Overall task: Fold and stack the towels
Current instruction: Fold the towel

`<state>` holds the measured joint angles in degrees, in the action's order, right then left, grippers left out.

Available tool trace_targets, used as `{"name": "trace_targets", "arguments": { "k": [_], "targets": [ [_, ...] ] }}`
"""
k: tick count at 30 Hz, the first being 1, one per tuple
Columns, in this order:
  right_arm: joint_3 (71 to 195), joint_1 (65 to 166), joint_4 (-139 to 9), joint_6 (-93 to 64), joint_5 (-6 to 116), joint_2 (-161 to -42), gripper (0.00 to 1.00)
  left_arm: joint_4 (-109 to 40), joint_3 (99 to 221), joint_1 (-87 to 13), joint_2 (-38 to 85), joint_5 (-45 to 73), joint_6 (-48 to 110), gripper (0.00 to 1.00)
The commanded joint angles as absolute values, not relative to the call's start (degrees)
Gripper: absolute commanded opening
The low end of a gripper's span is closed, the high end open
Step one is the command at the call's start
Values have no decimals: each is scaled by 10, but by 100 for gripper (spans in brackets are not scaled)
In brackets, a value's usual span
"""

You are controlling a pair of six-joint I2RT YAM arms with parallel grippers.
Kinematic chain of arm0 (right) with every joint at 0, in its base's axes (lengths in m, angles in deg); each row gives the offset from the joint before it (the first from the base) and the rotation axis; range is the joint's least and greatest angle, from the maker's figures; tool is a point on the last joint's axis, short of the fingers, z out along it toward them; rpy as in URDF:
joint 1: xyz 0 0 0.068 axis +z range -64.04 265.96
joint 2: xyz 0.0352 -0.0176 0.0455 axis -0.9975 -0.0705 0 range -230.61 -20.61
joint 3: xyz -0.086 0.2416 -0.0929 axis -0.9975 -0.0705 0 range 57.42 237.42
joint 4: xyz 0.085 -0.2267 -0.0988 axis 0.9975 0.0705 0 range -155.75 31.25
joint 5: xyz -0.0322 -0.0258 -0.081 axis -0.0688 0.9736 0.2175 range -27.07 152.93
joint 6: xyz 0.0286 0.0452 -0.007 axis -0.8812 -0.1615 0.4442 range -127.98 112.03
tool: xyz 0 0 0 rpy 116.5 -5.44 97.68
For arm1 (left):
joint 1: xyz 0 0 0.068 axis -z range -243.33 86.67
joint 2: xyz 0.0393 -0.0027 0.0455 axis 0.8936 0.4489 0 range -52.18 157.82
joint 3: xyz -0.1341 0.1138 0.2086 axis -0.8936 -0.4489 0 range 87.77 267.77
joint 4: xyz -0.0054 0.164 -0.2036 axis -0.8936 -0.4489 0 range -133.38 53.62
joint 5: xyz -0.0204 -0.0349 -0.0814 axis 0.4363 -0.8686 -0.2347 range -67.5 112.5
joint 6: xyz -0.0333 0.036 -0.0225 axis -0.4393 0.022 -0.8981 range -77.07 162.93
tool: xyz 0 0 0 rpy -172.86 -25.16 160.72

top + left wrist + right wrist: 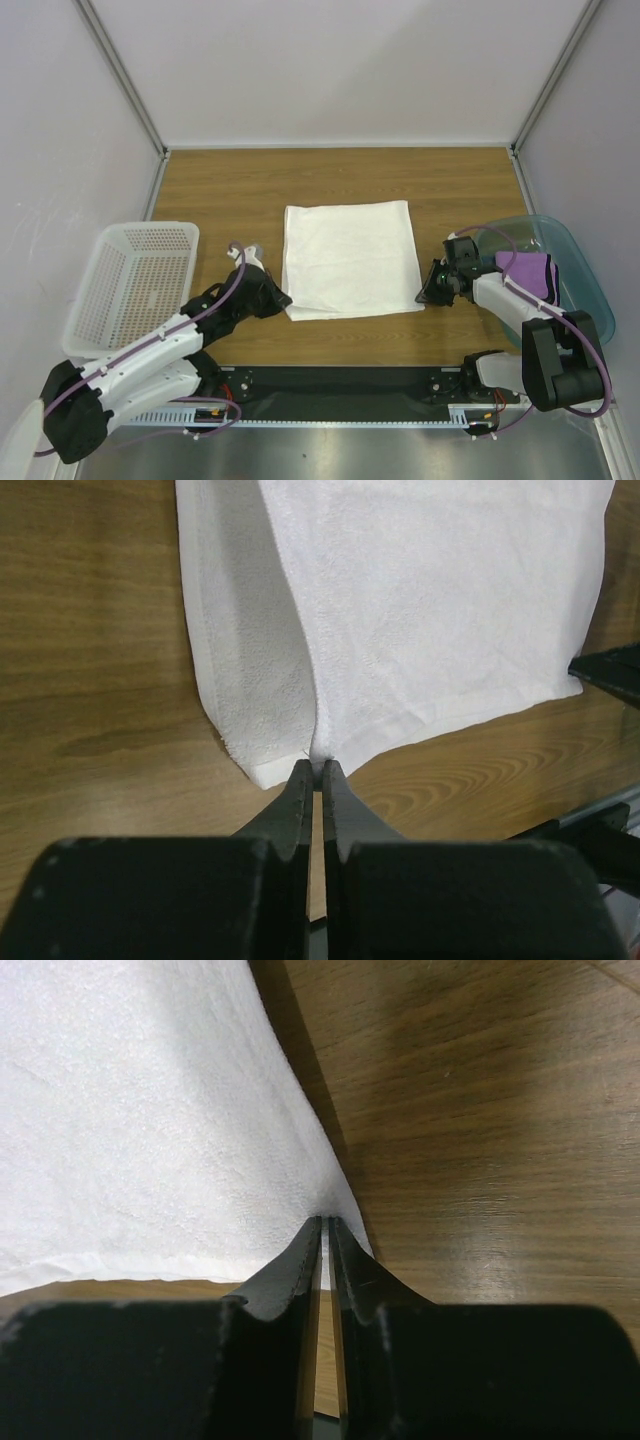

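Observation:
A large white towel (350, 258) lies folded flat in the middle of the wooden table. My left gripper (283, 297) is shut on its near left corner, the cloth (420, 610) pinched between the fingertips (300, 780). At the near right corner my right gripper (424, 296) is shut on the towel's (130, 1110) edge, which rises slightly into the jaws. A purple towel (530, 272) lies folded in the teal bin behind the right arm. No navy towel shows in any view.
A white perforated basket (135, 285) stands at the left table edge beside the left arm. A translucent teal bin (565, 250) sits at the right edge. Grey walls enclose the table on three sides.

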<state>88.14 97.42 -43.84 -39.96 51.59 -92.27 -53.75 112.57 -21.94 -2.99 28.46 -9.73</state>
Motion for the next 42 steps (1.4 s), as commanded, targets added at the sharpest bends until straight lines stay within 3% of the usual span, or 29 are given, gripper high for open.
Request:
{"name": "trace_targets", "arguments": {
  "k": [1,15,25,28,34,35,37,38,40,41,42],
  "targets": [
    [868,976,-432,-404,531,-922,12,-574,1142,-199,-50,307,-116,0],
    [865,976,-436,-404,537,-938,12,-612,1076,-189,-100,294,-145,0],
    [867,978,-413,-405,531,-924,11,-546,1026,-189,-28,257,-117,1],
    [861,981,-397,-412,528,-904,11,-571,1039,-189,-7,265,-116,7],
    [852,998,-365,-437,521,-857,13,-657,1106,-190,-16,329,-107,31],
    [854,998,-360,-440,521,-850,13,-675,1134,-192,-19,344,-105,44],
    [868,999,-339,-443,518,-828,15,-711,1163,-210,-20,367,-92,57],
    [884,999,-332,-443,516,-822,19,-720,1189,-220,-13,368,-84,65],
    [909,999,-314,-441,515,-808,27,-715,1212,-270,-1,346,-48,70],
    [921,999,-309,-439,516,-806,40,-709,1233,-289,8,338,-37,74],
    [952,999,-304,-437,519,-805,45,-693,1243,-306,31,331,-26,74]
  ]
}}
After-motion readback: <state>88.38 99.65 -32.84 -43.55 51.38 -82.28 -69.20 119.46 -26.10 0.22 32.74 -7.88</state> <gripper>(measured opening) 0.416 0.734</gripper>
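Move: The lower layer's near-left corner of the white towel, over which the left hand still holds the folded edge's corner, lies about 7 cm below that hand, 1 cm back and 1 cm to its left; the towel's middle is some 13 cm ahead and 14 cm right, the white basket about 34 cm left and 6 cm ahead. The right hand pinches the near-right corner about 1 cm back, at its own height; the green bin stands some 27 cm to its right and 5 cm farther out. The white towel's raised near-left corner is drawn back about 5 cm and, mostly in the second half of that pull, lowered some 6.5 cm to the table by the left hand, which then opens wide and lifts away up, forward and a little left. The right hand first keeps its corner pinched in place, then drags it straight back about 3 cm, opens partway and starts up off it. ##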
